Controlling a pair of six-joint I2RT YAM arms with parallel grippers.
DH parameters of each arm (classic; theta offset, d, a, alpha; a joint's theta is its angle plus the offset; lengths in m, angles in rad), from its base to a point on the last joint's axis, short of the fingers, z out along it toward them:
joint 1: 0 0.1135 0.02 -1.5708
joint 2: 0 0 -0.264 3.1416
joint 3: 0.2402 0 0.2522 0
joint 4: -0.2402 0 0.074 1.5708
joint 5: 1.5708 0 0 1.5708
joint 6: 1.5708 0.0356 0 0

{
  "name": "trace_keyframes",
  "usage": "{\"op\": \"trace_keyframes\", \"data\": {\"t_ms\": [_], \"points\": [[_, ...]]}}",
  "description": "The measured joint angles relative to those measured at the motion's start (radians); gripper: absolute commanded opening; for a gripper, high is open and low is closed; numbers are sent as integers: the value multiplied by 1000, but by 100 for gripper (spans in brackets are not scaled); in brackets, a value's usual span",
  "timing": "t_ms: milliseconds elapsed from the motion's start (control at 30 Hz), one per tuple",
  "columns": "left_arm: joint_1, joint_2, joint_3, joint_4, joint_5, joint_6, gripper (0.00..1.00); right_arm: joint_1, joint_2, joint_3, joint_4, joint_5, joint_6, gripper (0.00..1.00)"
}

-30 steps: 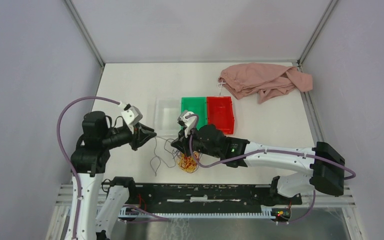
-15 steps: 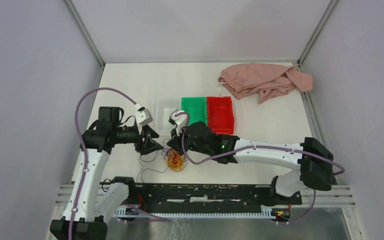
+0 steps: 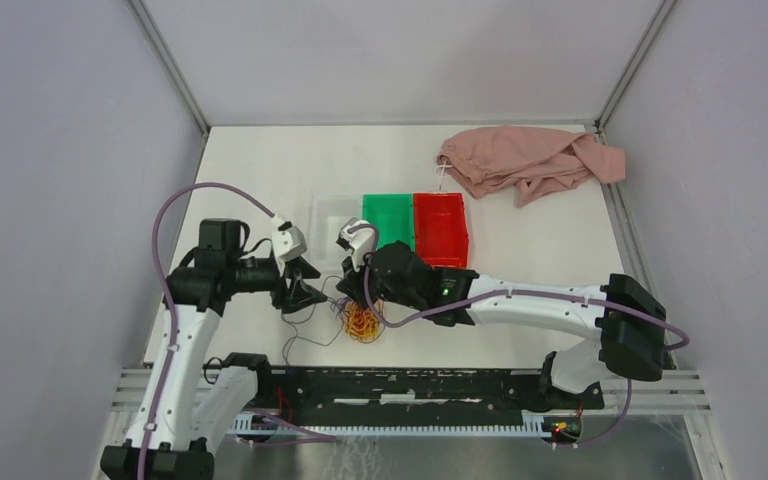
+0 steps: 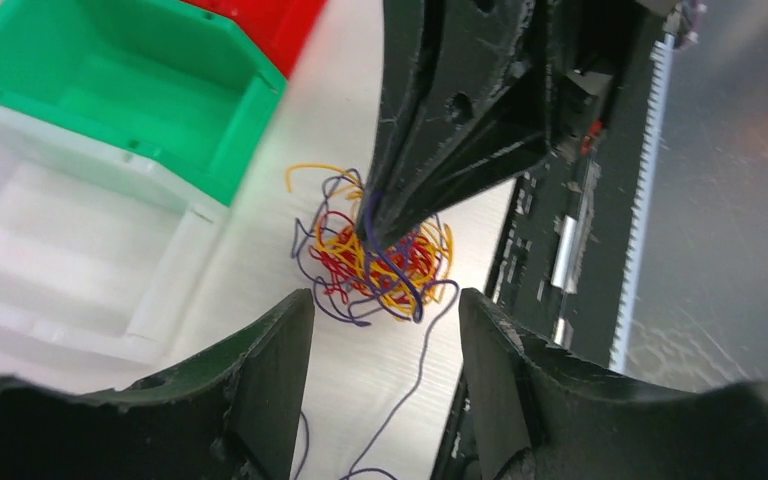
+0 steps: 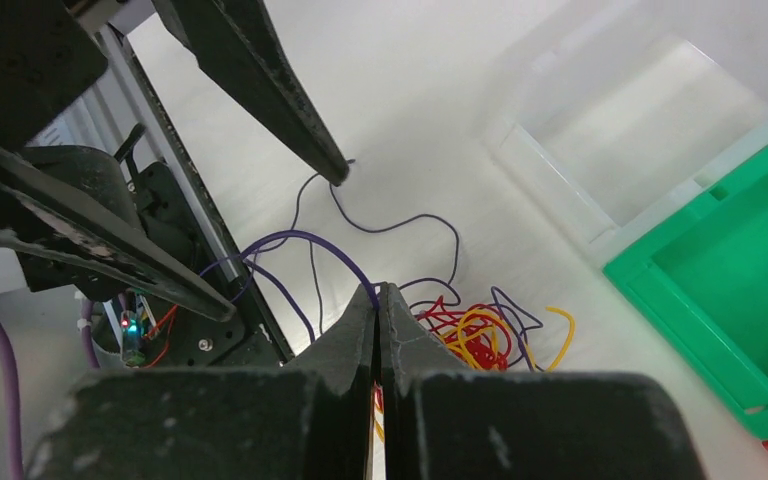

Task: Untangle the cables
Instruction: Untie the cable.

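Observation:
The cables (image 3: 362, 322) hang from my right gripper as a small tangle of red, yellow-orange and purple strands above the white table near the front rail. In the right wrist view my right gripper (image 5: 377, 292) is shut on a purple strand that rises from the tangle (image 5: 472, 330). The left wrist view shows those shut fingers (image 4: 430, 150) pointing down at the tangle (image 4: 380, 255). My left gripper (image 4: 385, 305) stands open just left of the tangle, a purple strand between its fingers; a loose purple strand (image 4: 412, 395) trails on the table below it. From above, the left gripper (image 3: 305, 291) faces the right gripper (image 3: 350, 292).
A clear bin (image 3: 332, 232), a green bin (image 3: 388, 222) and a red bin (image 3: 441, 228) stand in a row just behind the grippers. A pink cloth (image 3: 525, 160) lies at the back right. The black front rail (image 3: 410, 385) runs close beside the tangle.
My left gripper has opened and let go of the purple strand, and its arm has come down toward the tangle. The right gripper, still shut, has shifted a little left with the tangle.

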Motion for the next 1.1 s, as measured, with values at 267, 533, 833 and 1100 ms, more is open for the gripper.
{"op": "trace_keyframes", "data": {"t_ms": [267,533,833,1100], "points": [[-128,-92,-93,290,-83,-303,18,0,29,39,0,-49,17,1],[-169,-63,-90,309,-173,-317,3,-10,39,24,15,-60,58,3],[-171,-41,72,200,-204,-297,3,-47,3,-27,121,-134,122,28],[-168,-42,178,176,-230,-269,3,-179,11,-44,-11,-308,155,48]]}}
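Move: The purple cable loop pinched in my closed right fingers is about 3 cm to the right of my open left hand, roughly 1 cm ahead and slightly lower. The tangle hangs below: some 7 cm right and 9 cm below the left hand. On the table, about 20 cm down, a loose strand lies 4 cm left and 4 cm back of the left hand; the clear box's middle is 15 cm ahead, 2 cm right. My left hand slips about 2 cm right and slightly forward onto the purple loop, shuts its fingers on it beside the right fingertips, then lifts it about 7 cm. As that lift gets going, my right fingers, which had kept their hold, open about halfway and let go; the right hand then backs off rightward and down some 5 cm beside the tangle, fingers tipping further down. ##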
